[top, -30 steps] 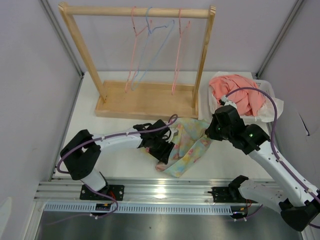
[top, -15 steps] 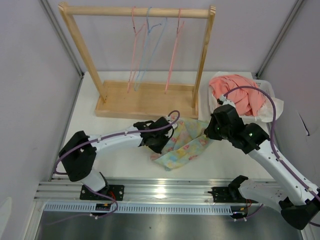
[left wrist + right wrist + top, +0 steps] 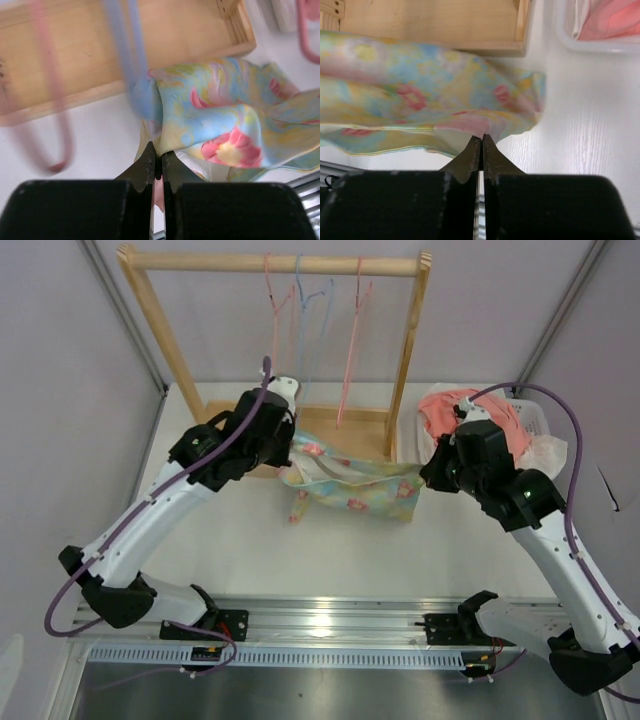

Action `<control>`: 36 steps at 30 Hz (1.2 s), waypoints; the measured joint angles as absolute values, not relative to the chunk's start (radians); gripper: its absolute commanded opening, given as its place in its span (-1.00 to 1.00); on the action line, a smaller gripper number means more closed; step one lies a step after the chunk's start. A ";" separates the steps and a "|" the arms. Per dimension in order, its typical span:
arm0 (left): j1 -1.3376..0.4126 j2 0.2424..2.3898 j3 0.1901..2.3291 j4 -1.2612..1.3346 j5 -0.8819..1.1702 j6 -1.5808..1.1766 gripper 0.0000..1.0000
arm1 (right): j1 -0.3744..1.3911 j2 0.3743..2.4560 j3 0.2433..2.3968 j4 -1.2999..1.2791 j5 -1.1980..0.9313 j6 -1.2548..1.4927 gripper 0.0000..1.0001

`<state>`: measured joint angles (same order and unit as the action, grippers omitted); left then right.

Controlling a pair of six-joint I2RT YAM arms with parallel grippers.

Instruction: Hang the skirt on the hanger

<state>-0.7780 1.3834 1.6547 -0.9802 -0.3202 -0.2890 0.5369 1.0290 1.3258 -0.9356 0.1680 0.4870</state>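
The skirt (image 3: 352,486), pastel yellow, blue and green with pink flowers, hangs stretched above the table between my two grippers. My left gripper (image 3: 289,462) is shut on its left corner, just in front of the wooden rack. In the left wrist view the cloth (image 3: 225,120) bunches out from the closed left gripper (image 3: 159,160). My right gripper (image 3: 425,481) is shut on the right edge. The right wrist view shows the skirt (image 3: 420,100) pinched in the right gripper (image 3: 481,142). Two pink wire hangers (image 3: 274,335) (image 3: 350,355) hang from the rail, behind and above the skirt.
The wooden rack stands at the back on its base (image 3: 330,420), its top rail (image 3: 200,260) overhead and a post (image 3: 405,370) near my right gripper. A light blue hanger (image 3: 308,310) hangs between the pink ones. A white basket (image 3: 537,422) with a coral garment (image 3: 480,420) sits back right.
My left gripper has shut on the skirt and risen toward the rack. Both arms lifted the skirt off the table, and it now hangs spread between them. The hangers are swinging.
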 measured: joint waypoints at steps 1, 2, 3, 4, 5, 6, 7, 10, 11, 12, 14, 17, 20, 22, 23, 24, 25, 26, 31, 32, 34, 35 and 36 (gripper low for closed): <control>-0.772 1.372 1.679 -1.001 -0.337 -0.289 -1.00 | 0.522 1.036 1.338 -0.935 0.159 0.471 -1.00; -0.766 1.364 1.694 -1.021 -0.346 -0.290 -1.00 | 0.507 1.044 1.351 -0.935 0.149 0.458 -1.00; -0.754 1.355 1.707 -1.043 -0.353 -0.292 -1.00 | 0.487 1.053 1.367 -0.933 0.137 0.442 -1.00; -0.743 1.347 1.714 -1.062 -0.356 -0.297 -1.00 | 0.459 1.064 1.383 -0.926 0.117 0.426 -1.00; -0.727 1.340 1.715 -1.077 -0.351 -0.301 -1.00 | 0.419 1.079 1.404 -0.915 0.076 0.411 -1.00; -0.715 1.338 1.715 -1.085 -0.345 -0.306 -1.00 | 0.399 1.090 1.420 -0.907 0.052 0.405 -1.00; -0.704 1.337 1.715 -1.089 -0.334 -0.311 -1.00 | 0.370 1.113 1.446 -0.895 0.011 0.393 -1.00; -0.656 1.333 1.715 -1.100 -0.304 -0.315 -1.00 | 0.329 1.198 1.552 -0.870 -0.093 0.364 -1.00; -0.636 1.328 1.714 -1.102 -0.292 -0.315 -1.00 | 0.325 1.232 1.592 -0.861 -0.123 0.356 -1.00; -0.620 1.322 1.710 -1.102 -0.284 -0.315 -1.00 | 0.323 1.256 1.624 -0.854 -0.147 0.347 -1.00; -0.598 1.297 1.687 -1.098 -0.272 -0.315 -0.95 | 0.323 1.319 1.696 -0.839 -0.199 0.328 -1.00; -0.585 1.229 1.576 -1.055 -0.215 -0.316 -0.48 | 0.322 1.399 1.787 -0.831 -0.260 0.301 -1.00; -0.581 1.168 1.417 -1.029 -0.150 -0.326 -0.08 | 0.343 1.430 1.807 -0.836 -0.266 0.272 -1.00; -0.578 1.157 1.331 -1.011 -0.125 -0.331 0.04 | 0.375 1.433 1.790 -0.836 -0.252 0.251 -1.00; -0.577 1.158 1.295 -1.005 -0.115 -0.332 0.07 | 0.392 1.430 1.775 -0.837 -0.250 0.243 -1.00; -0.576 1.161 1.263 -0.994 -0.099 -0.332 0.18 | 0.411 1.430 1.761 -0.836 -0.248 0.237 -1.00; -0.575 1.161 1.239 -0.980 -0.089 -0.333 0.21 | 0.429 1.431 1.748 -0.836 -0.244 0.231 -1.00; -0.575 1.162 1.213 -0.964 -0.072 -0.334 0.24 | 0.448 1.433 1.736 -0.839 -0.241 0.228 -1.00; -0.595 1.143 1.095 -0.820 0.018 -0.331 0.53 | 0.533 1.460 1.721 -0.844 -0.210 0.205 -1.00; -0.607 1.135 1.075 -0.795 0.035 -0.331 0.56 | 0.546 1.465 1.718 -0.844 -0.203 0.204 -1.00; -0.637 1.119 1.047 -0.751 0.061 -0.331 0.56 | 0.563 1.469 1.711 -0.846 -0.191 0.203 -1.00; -0.656 1.113 1.035 -0.725 0.067 -0.331 0.57 | 0.567 1.469 1.706 -0.846 -0.184 0.202 -1.00; -0.674 1.110 1.023 -0.699 0.073 -0.332 0.57 | 0.569 1.469 1.701 -0.846 -0.180 0.202 -1.00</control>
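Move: Both hands already pinch the skirt, stretched between them. The blue hanger's middle is roughly 14 cm ahead of the left hand, 4 cm to its right and 5 cm above; the right pink hanger stands level with the blue one, some 8 cm farther right. From the right hand, that right pink hanger is about 16 cm ahead, 14 cm to the left and 6 cm above. The left hand edges left, releases the skirt and sinks some 12 cm while the right swings its end forward-left. ##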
